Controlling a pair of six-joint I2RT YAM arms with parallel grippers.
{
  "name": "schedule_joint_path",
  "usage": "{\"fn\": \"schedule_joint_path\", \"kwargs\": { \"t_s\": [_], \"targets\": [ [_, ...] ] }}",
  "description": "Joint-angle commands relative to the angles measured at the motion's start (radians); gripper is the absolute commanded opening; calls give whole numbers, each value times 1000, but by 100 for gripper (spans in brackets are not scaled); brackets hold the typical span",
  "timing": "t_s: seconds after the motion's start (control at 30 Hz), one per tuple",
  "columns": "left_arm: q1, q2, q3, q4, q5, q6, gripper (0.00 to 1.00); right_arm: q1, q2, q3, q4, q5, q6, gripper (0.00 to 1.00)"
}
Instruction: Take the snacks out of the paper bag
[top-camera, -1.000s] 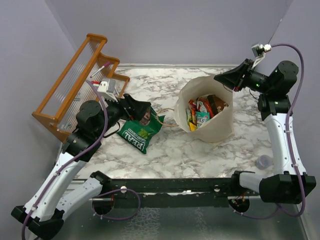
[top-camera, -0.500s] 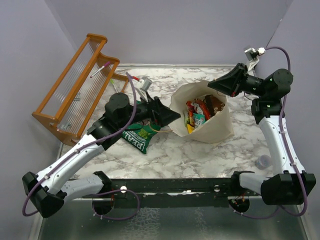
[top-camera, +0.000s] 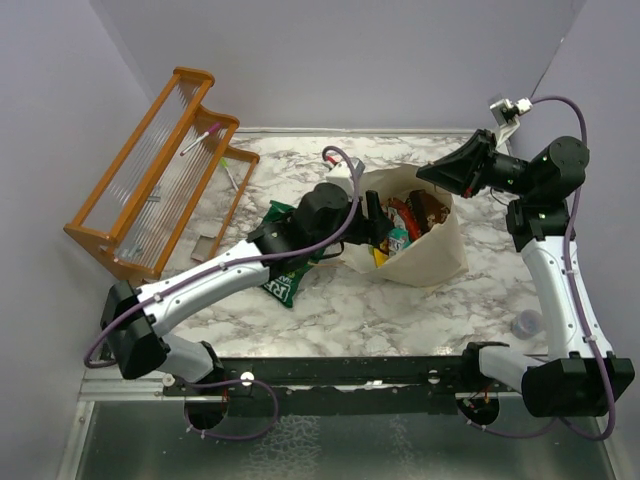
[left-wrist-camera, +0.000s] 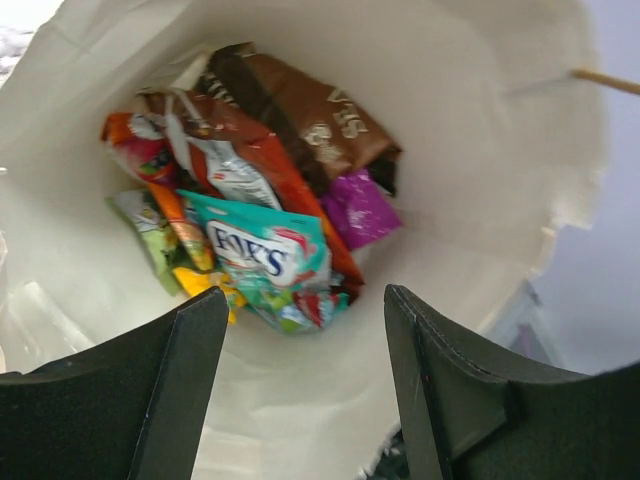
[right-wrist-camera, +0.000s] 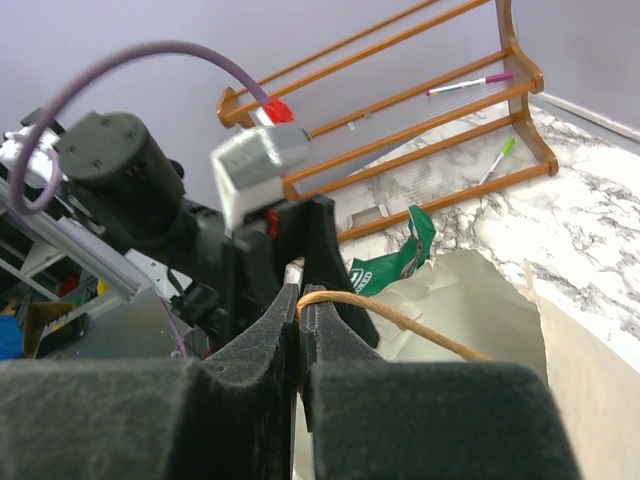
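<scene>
The paper bag (top-camera: 432, 256) stands right of the table's centre, its mouth wide. My right gripper (top-camera: 427, 172) is shut on the bag's brown cord handle (right-wrist-camera: 385, 313) at the far rim. At the near-left rim my left gripper (left-wrist-camera: 305, 295) is open, looking down into the bag with nothing between its fingers. The snacks lie at the bottom: a teal packet (left-wrist-camera: 265, 255), a brown one (left-wrist-camera: 310, 110), a magenta one (left-wrist-camera: 360, 205), a red-orange one (left-wrist-camera: 135, 150) and a yellow one (left-wrist-camera: 205, 285). A green bag (top-camera: 283, 280) lies on the table, partly under my left arm.
An orange wooden rack (top-camera: 150, 170) with pens on it leans at the back left. A small clear cup (top-camera: 527, 323) sits near the right arm's base. Purple walls close in the left, back and right sides.
My left arm has swung right from over the green bag to the paper bag's mouth, and its jaws have narrowed somewhat. The right gripper has kept its hold on the handle.
</scene>
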Motion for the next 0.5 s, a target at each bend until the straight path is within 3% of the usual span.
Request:
{"fn": "schedule_joint_path", "kwargs": {
  "t_s": [0.0, 0.17, 0.47],
  "targets": [
    [-21, 91, 61, -36, -176, 10, 67, 6, -32, 43, -60, 18, -64, 2],
    [-35, 238, 171, -66, -232, 24, 74, 6, -38, 35, -68, 17, -85, 2],
    [-38, 477, 375, -136, -285, 50, 68, 6, -54, 35, -101, 20, -118, 2]
  ]
}}
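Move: The red-brown packet, the likely pick, lies in the paper bag about 11 cm ahead of the left hand, 8 cm to its right and some 20 cm below. Around it, the teal packet is roughly 6 cm ahead of the hand and 4 cm right, and the dark brown packet about 12 cm ahead and 12 cm right, both similarly low. From the right hand the red-brown packet is some 9 cm ahead, a couple of cm right and 32 cm down. The left hand, its fingers still about two-thirds open, goes down about 7 cm while also reaching some 6 cm forward and nearly as far to the right, over the near left rim and into the bag's mouth towards the red-brown packet. On the way the wrist rolls some 15 degrees, left side rising, so the fingers point more steeply down, while the right hand stays put and keeps its shut grip on the bag's rope handle, holding the mouth open. ##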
